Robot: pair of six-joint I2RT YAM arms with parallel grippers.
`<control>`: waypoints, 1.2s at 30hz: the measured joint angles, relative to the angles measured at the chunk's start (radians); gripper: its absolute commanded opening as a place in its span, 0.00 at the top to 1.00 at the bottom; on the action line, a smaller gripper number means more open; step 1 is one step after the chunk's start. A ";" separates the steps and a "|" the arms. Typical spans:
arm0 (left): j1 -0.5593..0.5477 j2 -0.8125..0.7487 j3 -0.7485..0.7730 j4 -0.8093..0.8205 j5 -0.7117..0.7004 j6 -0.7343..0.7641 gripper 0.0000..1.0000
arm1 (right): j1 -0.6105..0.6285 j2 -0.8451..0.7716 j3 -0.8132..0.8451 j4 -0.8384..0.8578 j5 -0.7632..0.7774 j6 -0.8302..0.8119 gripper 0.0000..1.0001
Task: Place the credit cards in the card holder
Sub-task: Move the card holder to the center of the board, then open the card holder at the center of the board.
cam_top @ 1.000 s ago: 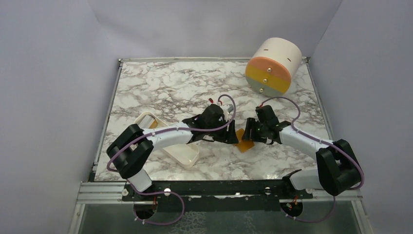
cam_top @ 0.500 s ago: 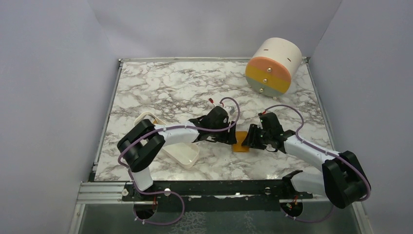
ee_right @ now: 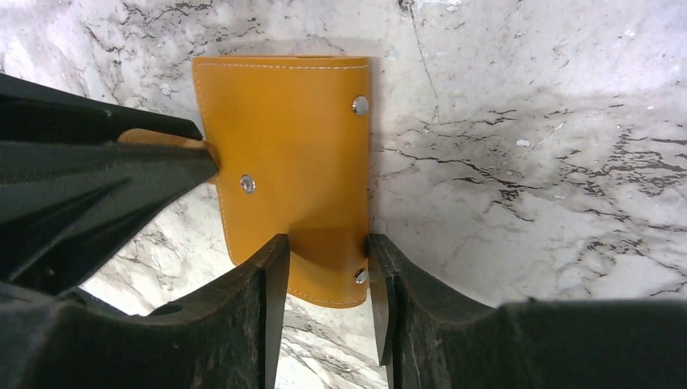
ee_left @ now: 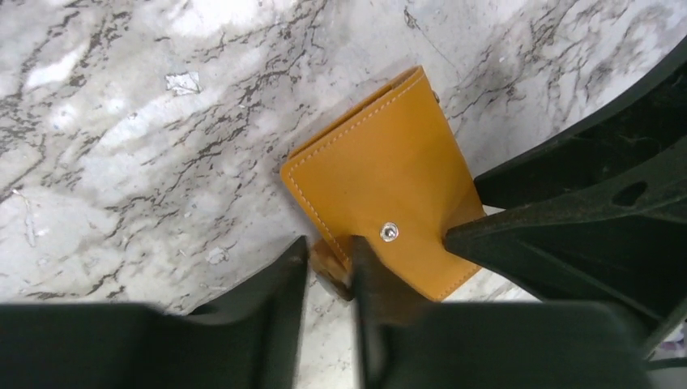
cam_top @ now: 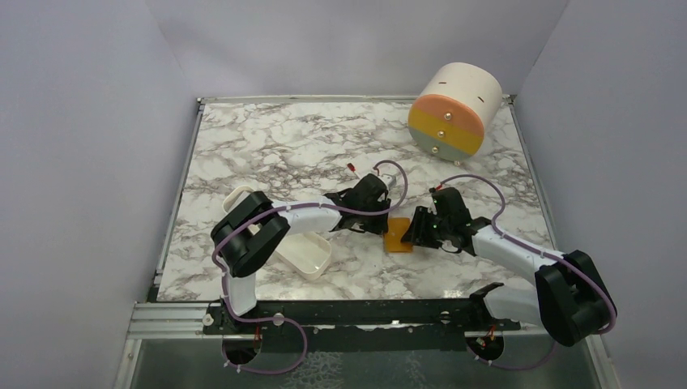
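The card holder (cam_top: 397,237), an orange-tan folded wallet with snap studs, lies flat on the marble between both grippers. My left gripper (ee_left: 328,253) comes in from the left. Its jaws stand narrow around a tan corner poking out under the holder's (ee_left: 381,174) stitched flap, and I cannot tell whether that corner is holder or card. My right gripper (ee_right: 324,253) straddles the holder's (ee_right: 283,146) near right corner with jaws apart. One finger lies over the leather and the other stands at its edge by a stud. No credit cards are in view.
A white oblong tray (cam_top: 306,253) sits under the left arm at the left. A big cream-orange drum (cam_top: 452,109) stands at the back right. A small red-and-white stick (cam_top: 353,168) lies behind the left wrist.
The left arm has come down and its jaws have narrowed around the tan corner. The right gripper shifted a little at the holder and its jaws narrowed. The holder now lies flat.
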 measured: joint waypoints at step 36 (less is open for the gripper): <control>0.009 -0.222 -0.083 0.023 0.025 -0.117 1.00 | 0.000 -0.197 -0.012 0.012 -0.145 0.175 0.36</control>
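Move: The card holder lies flat on the table, its middle about 4 cm to the right of my left hand, 1 cm back and 1 cm lower; its strap tab is already between the left fingertips. From my right hand that middle is some 3 cm left, 2 cm ahead and 1 cm down. The white tray's middle is about 29 cm left of my left hand, level with it; the marker lies 16 cm ahead and 7 cm left. I shut my left fingers on the holder's tab and pinch it, then lift it straight up about 8 cm and ease down a little, tipping the fingers some 10 degrees up to the right. As that lift begins, my right hand opens wider and comes off the holder's near right corner, rising about 5 cm and going forward, then back and leftward beside the raised holder, rolling its left side up. ##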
